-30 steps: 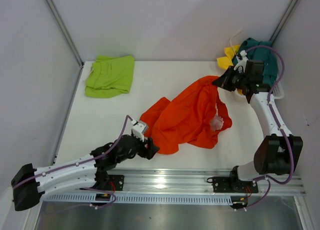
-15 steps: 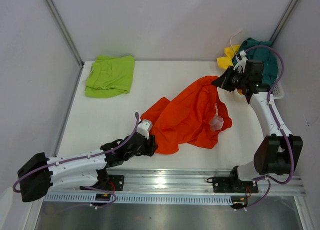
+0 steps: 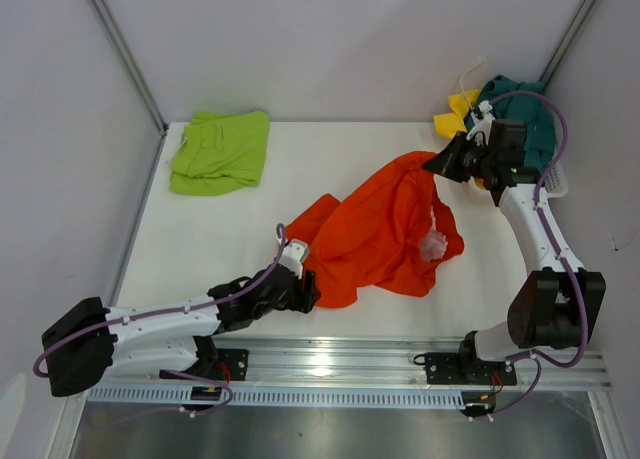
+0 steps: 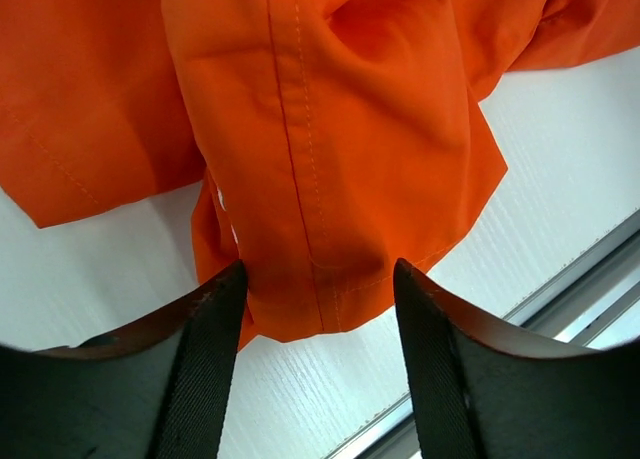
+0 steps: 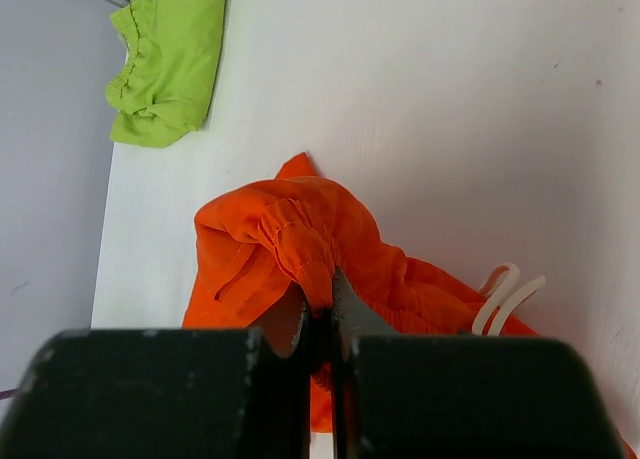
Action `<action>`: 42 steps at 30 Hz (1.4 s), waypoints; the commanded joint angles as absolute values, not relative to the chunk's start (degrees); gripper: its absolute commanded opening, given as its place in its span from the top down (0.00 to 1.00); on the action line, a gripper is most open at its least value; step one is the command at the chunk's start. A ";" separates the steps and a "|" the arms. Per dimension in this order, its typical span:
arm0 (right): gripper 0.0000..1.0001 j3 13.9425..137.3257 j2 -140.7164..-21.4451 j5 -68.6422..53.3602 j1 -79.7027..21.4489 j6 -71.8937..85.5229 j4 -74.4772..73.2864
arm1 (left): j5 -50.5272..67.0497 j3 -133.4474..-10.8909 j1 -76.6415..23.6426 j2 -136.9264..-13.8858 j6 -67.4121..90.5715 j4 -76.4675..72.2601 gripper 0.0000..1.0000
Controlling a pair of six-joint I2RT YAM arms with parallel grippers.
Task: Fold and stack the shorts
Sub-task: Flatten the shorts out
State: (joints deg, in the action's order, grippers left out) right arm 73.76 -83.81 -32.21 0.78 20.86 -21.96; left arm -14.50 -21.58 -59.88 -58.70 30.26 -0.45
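The orange shorts [image 3: 380,229] lie crumpled mid-table, their waistband end lifted at the back right. My right gripper [image 3: 440,164] is shut on a bunched fold of that waistband [image 5: 300,244], and the white drawstring [image 5: 505,294] hangs beside it. My left gripper [image 3: 308,291] is low at the shorts' near-left corner. In the left wrist view its fingers [image 4: 215,309] stand apart, with the orange hem corner [image 4: 320,279] lying on the table between the tips, not pinched. A folded lime green pair [image 3: 220,151] rests at the back left.
A white mesh basket [image 3: 555,184] at the back right holds a yellow pair [image 3: 462,107] and a dark teal pair [image 3: 530,114]. The metal rail [image 3: 400,364] runs along the table's near edge, close behind my left gripper. Grey walls close in both sides.
My left arm has lowered slightly, its gripper still at the near corner of the orange shorts. The right gripper and the lifted waistband have stayed put.
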 commanded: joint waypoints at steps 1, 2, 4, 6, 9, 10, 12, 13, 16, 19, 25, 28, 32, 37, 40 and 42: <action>1.00 76.55 -84.11 -32.61 0.44 20.83 -20.21 | -12.75 -23.11 -60.21 -59.59 31.03 -3.95 0.38; 1.00 76.55 -84.11 -32.61 0.53 20.74 -20.21 | -12.40 -23.20 -60.21 -60.29 30.76 -4.56 0.39; 1.00 76.64 -84.20 -32.61 0.44 20.74 -20.30 | -11.34 -23.12 -60.21 -60.91 30.41 -5.44 0.46; 1.00 76.73 -84.20 -32.61 0.44 20.74 -20.30 | -10.90 -23.29 -60.21 -61.78 30.32 -5.80 0.54; 1.00 76.64 -84.02 -32.70 0.44 20.74 -20.30 | -10.55 -23.47 -60.29 -62.66 30.32 -6.33 0.67; 1.00 76.64 -84.11 -32.70 0.44 20.66 -20.30 | -10.46 -23.38 -60.21 -62.75 30.32 -6.42 0.70; 1.00 76.73 -84.02 -32.78 0.44 20.57 -20.48 | -10.46 -23.38 -60.21 -62.67 30.32 -6.33 0.79; 1.00 76.82 -84.02 -32.78 0.53 20.48 -20.57 | -10.46 -23.38 -60.21 -62.40 30.41 -5.98 0.83; 1.00 76.82 -83.85 -32.87 0.70 20.39 -20.92 | -10.63 -23.55 -60.21 -60.74 30.24 -5.19 1.00; 1.00 76.90 -83.93 -33.13 0.88 20.22 -21.01 | -10.55 -24.69 -60.21 -58.72 29.80 -2.92 1.00; 1.00 76.90 -82.10 -34.71 1.23 18.64 -21.62 | -14.58 -31.98 -59.94 -53.89 26.99 11.91 1.00; 1.00 78.04 -80.69 -35.76 1.49 18.11 -22.32 | -15.73 -38.22 -57.93 -50.11 25.49 19.91 1.00; 1.00 78.14 -77.97 -37.88 1.67 17.75 -23.11 | -16.87 -49.71 -53.54 -47.46 24.26 29.07 1.00; 1.00 76.56 -73.05 -38.67 2.20 19.33 -21.27 | -24.24 -63.78 -50.72 -47.90 19.79 36.55 1.00; 1.00 76.38 -68.22 -39.20 3.16 20.12 -19.34 | -24.70 -70.19 -49.83 -48.51 17.50 38.23 1.00; 1.00 76.38 -63.66 -39.55 4.13 20.83 -18.19 | -24.61 -72.59 -49.75 -48.60 16.27 39.89 1.00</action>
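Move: Just beneath the left fingers, about 2 cm down and 1 cm farther right and back, lies the near left leg hem of the red shorts. The body of the shorts spreads some 15 cm ahead and 15 cm to the right of this hand, and the folded green shorts lie about 36 cm ahead and 26 cm left. From the right hand, which already holds the waistband end up, the hem is roughly 25 cm back, 27 cm left and 21 cm below. Dipping about 1 cm down and to the right, the left hand shuts its open fingers on the red leg hem, then swings up fast by nearly 30 cm, drifting left and forward as its fingertips tip upward some 20 degrees and turn counter-clockwise. The right hand keeps its pinch and waits, then late on rises about 9 cm and draws back 5 cm, its fingertips tilting up too. ##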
